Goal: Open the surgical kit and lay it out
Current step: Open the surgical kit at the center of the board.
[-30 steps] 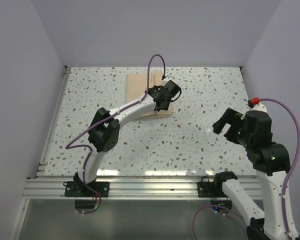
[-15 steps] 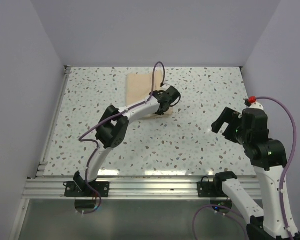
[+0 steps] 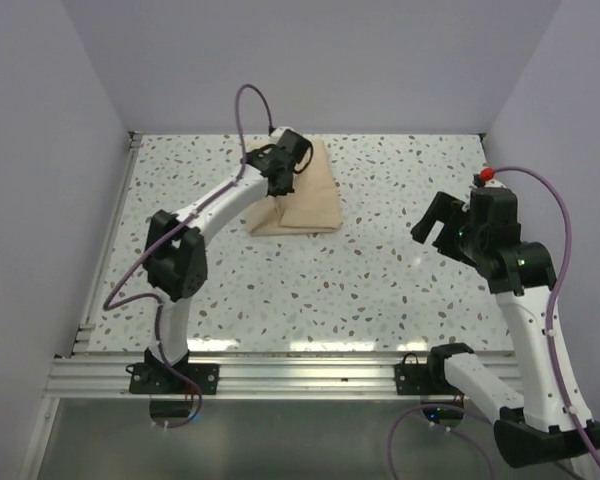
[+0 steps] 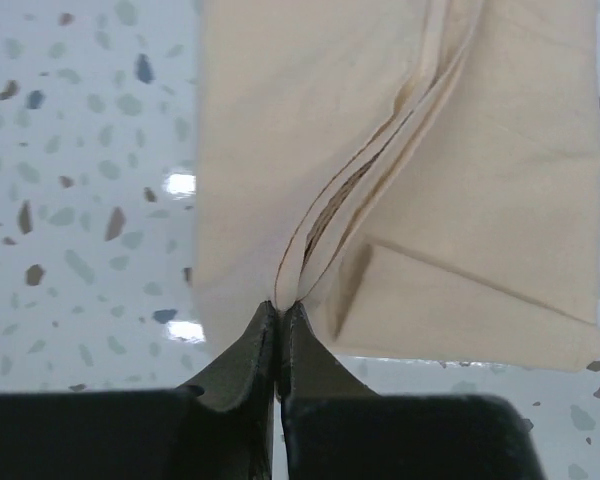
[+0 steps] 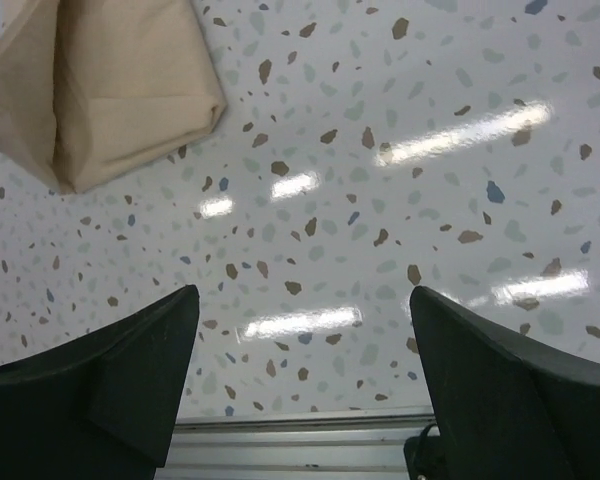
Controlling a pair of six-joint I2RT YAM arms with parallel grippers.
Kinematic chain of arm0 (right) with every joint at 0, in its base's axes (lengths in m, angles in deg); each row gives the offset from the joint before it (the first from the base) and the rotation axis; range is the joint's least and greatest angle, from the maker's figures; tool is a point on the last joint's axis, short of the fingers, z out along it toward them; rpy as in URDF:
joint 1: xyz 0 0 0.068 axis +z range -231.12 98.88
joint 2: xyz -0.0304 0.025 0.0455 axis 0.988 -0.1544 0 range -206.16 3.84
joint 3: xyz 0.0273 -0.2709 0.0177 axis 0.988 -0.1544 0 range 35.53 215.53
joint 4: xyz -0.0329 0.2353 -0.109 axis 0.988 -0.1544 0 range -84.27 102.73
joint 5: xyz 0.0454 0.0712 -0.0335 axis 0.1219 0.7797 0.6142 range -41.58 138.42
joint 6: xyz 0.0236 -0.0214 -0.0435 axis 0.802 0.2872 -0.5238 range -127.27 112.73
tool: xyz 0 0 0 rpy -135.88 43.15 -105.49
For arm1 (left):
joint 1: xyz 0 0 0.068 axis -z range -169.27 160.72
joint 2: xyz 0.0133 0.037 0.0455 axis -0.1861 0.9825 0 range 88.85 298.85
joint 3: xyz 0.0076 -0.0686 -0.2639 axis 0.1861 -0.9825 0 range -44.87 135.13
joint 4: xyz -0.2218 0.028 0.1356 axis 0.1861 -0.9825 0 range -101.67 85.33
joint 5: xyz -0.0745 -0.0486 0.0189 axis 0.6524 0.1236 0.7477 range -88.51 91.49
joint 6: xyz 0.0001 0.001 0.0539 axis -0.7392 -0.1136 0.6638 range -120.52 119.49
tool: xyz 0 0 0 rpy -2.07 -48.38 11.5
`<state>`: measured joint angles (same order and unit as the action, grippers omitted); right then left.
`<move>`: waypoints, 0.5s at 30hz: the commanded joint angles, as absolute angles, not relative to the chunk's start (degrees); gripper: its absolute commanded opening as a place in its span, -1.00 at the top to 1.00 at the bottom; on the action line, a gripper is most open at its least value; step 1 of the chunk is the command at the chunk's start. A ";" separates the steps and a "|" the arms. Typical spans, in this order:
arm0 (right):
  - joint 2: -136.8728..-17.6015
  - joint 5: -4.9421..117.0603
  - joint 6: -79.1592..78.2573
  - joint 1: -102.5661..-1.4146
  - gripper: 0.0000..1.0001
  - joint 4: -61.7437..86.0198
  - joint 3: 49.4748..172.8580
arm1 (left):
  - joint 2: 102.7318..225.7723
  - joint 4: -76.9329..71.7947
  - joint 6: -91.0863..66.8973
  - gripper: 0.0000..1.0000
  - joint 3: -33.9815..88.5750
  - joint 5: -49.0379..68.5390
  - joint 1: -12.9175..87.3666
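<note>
The surgical kit shows only as a tan cloth wrap (image 3: 302, 200) lying folded near the back middle of the speckled table. My left gripper (image 3: 278, 180) is shut on an edge of the cloth wrap (image 4: 400, 160), pinching a few of its layers, and the flap is lifted up and over toward the back left. The bundle's near corner (image 5: 100, 90) shows at the top left of the right wrist view. My right gripper (image 3: 435, 225) hangs open above bare table at the right, apart from the wrap, its fingertips (image 5: 170, 320) wide. The steel tray and the instruments are hidden.
A metal rail (image 3: 280, 375) runs along the near edge of the table, with both arm bases bolted to it. Pale walls close off the left, back and right sides. A purple cable loops above the left arm (image 3: 245, 110).
My left gripper closed on the wrap's edge at its right side and swung back-left, dragging the flap up and over. My right arm shifted slightly up and left, still open.
</note>
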<state>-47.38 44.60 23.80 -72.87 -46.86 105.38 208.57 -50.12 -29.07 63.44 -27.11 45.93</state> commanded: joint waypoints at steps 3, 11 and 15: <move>-56.35 52.98 24.99 -71.98 -0.79 -38.34 109.88 | 189.25 -43.62 -31.45 0.99 53.58 -26.11 35.28; -77.52 46.50 25.52 -53.81 -0.78 -37.88 124.72 | 179.99 -42.82 -32.85 -0.99 35.12 -19.79 23.65; -93.05 44.56 24.21 -47.13 -0.78 -39.47 135.88 | 177.18 -40.80 -33.47 -0.99 28.18 -15.66 20.49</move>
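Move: The left hand, already pinching the kit's folded flap, has the bare board for it about 16 cm to its left, 5 cm ahead and 11 cm below. The surgical kit's middle lies roughly 9 cm ahead and 6 cm right of this hand, its near right corner 18 cm right and 4 cm back. From the empty right hand the kit's middle is some 31 cm ahead, 30 cm left and 24 cm below; that corner is 18 cm ahead and 18 cm left. Sweeping left about 20 cm in an arc, up some 8 cm and then down again, the left hand carries the flap's edge over to the bare side of the kit, drawing back a little and turning counter-clockwise; its fingers open wide on the way and let go. Meanwhile the right hand swings left 17 cm and forward about 10 cm towards the kit, turning counter-clockwise, fingers still open, touching nothing. ##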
